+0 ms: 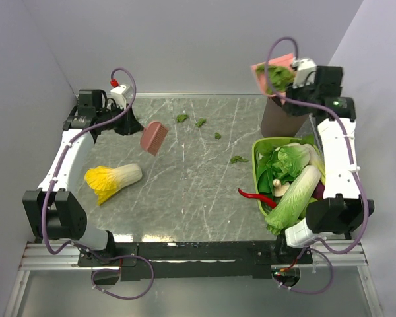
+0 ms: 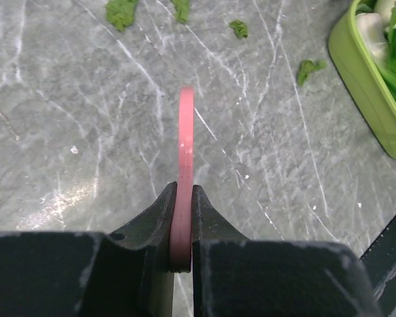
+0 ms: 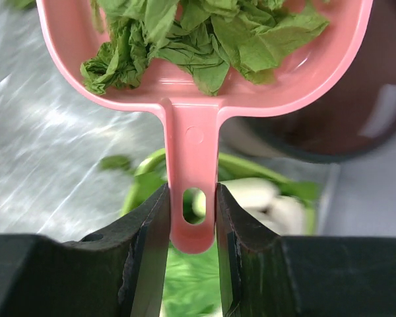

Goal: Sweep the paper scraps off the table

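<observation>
Several dark-green paper scraps [image 1: 182, 117] [image 2: 121, 12] lie loose on the far middle of the table [image 1: 185, 191], one of them [image 1: 238, 159] [image 2: 309, 68] close to the green basket. My left gripper [image 1: 137, 127] [image 2: 183, 188] is shut on the thin handle of a pink brush [image 1: 154, 137] [image 2: 185, 132], held at the far left just short of the scraps. My right gripper [image 1: 297, 78] [image 3: 191, 191] is shut on the handle of a pink dustpan [image 1: 259, 69] [image 3: 195, 132]. The pan is raised at the far right, over a brown bin [image 1: 280, 119] [image 3: 356, 119], and holds a heap of crumpled scraps [image 1: 277, 76] [image 3: 198, 33].
A lime-green basket [image 1: 258, 165] [image 2: 369, 86] full of leafy vegetables stands on the right side, with a red chili [image 1: 256, 197] lying against its near left. A yellow-and-white cabbage [image 1: 112, 179] lies at the left. A metal rail [image 1: 185, 254] runs along the near edge.
</observation>
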You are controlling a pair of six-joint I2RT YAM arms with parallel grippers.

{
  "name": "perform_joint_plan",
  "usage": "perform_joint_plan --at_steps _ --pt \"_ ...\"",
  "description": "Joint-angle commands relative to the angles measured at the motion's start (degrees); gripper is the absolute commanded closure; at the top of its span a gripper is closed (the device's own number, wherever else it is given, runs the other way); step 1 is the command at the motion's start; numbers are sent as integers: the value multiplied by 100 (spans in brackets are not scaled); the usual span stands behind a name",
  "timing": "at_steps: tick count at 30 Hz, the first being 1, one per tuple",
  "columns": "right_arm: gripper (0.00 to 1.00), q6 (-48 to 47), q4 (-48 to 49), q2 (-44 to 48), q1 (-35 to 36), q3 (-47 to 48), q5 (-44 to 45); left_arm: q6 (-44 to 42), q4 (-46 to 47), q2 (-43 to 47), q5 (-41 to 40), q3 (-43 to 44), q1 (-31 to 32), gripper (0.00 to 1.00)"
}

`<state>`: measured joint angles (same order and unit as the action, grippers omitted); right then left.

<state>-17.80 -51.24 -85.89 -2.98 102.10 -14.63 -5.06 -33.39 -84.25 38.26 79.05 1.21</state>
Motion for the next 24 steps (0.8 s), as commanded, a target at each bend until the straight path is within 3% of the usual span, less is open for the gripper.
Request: perform_joint_plan --at_steps 1,9,12,17,24 --pt "100 181 0 -367 -396 643 469 137 394 119 532 14 19 99" --pt "100 -529 361 -964 -475 1074 3112 260 447 22 692 -3 19 99" --pt "100 -934 597 -1088 -466 1031 3710 251 412 -13 770 -29 19 99" --pt "100 -1365 1098 -1150 -466 882 4284 374 403 -127 955 -74 19 99" --pt "100 -3105 1854 -799 -466 320 4311 471 421 -241 929 -56 19 99"
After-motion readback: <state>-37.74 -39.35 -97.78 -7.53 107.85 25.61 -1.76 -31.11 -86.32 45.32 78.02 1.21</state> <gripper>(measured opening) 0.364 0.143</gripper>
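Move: The right hand holds the loaded dustpan high. The bin's middle is about 8 cm ahead of this hand, 5 cm to its right and 20 cm below. The green basket stands some 15 cm back, 3 cm to the right and 28 cm below, and the nearest loose scrap is roughly 2 cm back, 14 cm to the left and 32 cm down. From the left hand, which holds the brush, the bin lies some 47 cm right, 11 cm ahead and 12 cm below. Keeping its pinch on the dustpan handle, the right hand carries the scraps about 17 cm to the right and a little forward, across to the right-hand side of the bin at nearly the same height. On the way the wrist rolls the pan's left side down some 40 degrees and swings it clockwise, the sideways travel slowing as the roll goes on. ##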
